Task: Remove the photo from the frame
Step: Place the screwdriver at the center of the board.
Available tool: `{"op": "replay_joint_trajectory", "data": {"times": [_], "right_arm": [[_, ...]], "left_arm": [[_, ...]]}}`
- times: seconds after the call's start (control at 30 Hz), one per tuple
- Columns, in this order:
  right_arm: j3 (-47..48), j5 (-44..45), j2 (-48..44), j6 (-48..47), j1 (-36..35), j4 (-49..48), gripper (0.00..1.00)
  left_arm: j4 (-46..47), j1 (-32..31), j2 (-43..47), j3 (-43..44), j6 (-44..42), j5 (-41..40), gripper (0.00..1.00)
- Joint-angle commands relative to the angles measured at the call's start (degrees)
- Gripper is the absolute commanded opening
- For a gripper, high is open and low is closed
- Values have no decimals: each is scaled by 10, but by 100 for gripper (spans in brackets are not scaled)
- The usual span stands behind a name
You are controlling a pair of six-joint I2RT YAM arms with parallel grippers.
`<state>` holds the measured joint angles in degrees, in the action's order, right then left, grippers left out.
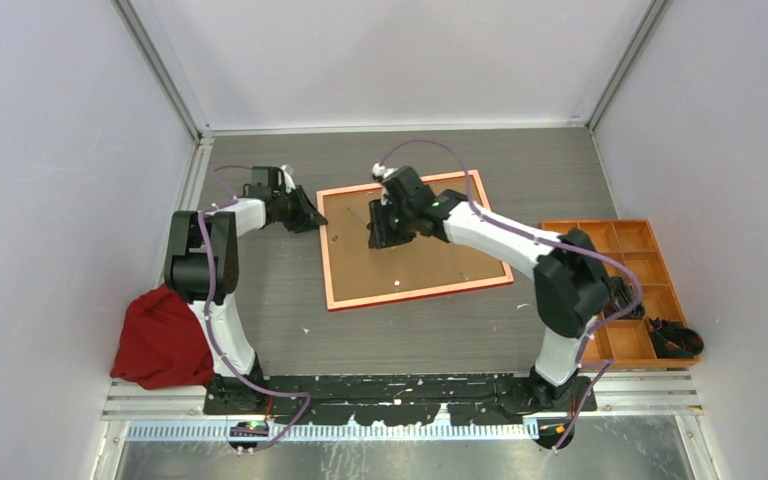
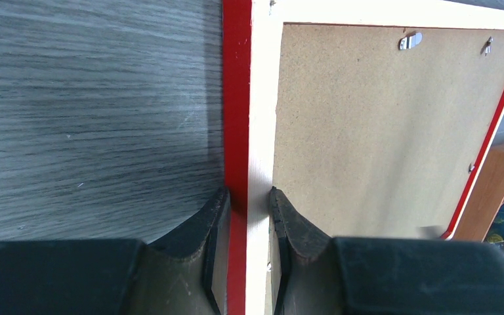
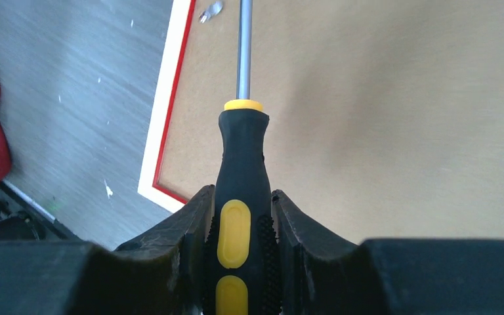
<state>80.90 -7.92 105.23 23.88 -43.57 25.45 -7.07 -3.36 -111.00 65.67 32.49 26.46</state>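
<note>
The frame [image 1: 415,295] lies face down mid-table, its brown backing board [image 1: 410,260] up. The photo is hidden under the board. My left gripper [image 1: 315,222] is at the frame's left side. In the left wrist view it [image 2: 248,197] is shut on the red and cream rail [image 2: 237,98], one finger on each side. My right gripper [image 1: 378,235] hangs over the board's upper left part. It [image 3: 241,197] is shut on a black and yellow screwdriver [image 3: 241,164], whose steel shaft [image 3: 243,52] points toward a metal tab [image 3: 210,10] at the board's edge.
A red cloth [image 1: 160,340] lies bunched at the near left beside the left arm's base. An orange compartment tray [image 1: 640,290] sits at the right, with dark items [image 1: 672,338] in its near corner. Small metal clips [image 2: 410,41] sit along the board's far edge.
</note>
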Motion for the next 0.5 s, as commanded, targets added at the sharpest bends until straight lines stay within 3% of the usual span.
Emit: {"op": "replay_joint_trajectory", "data": {"times": [0.0,0.13,0.47], "right_arm": [[-16,74,-102,-36,56,-13,0],[-57,156,-149,-57,130,-33,1],[-111,156,-161,-122,337,-11,1]], "left_arm": [[-55,1,-17,-11,-9,13,0],[-68,11,-16,-4,-9,9,0],[-100,31,0,23,-14,8,0]]}}
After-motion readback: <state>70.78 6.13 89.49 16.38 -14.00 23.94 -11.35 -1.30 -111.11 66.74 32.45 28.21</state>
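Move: The right hand holds the screwdriver over the frame back; the frame's right side, towards which it goes, has its middle about 27 cm to its right, 4 cm ahead and 9 cm below. The far right corner is some 24 cm right and 17 cm ahead, the near right clip 21 cm right and 8 cm back, the left side's clip 11 cm left and 2 cm ahead. From the left hand, gripping the frame's left side, the right side lies about 42 cm right, level. Sweeping quickly right by about 25 cm and forward some 10 cm, the right hand carries the still-gripped screwdriver across the frame back, away from the left side and towards the right side. It climbs about 7 cm, then sinks a little, while turning clockwise some 35 degrees. The left hand keeps its pinch on the left side and draws it about 1 cm left and slightly back. ##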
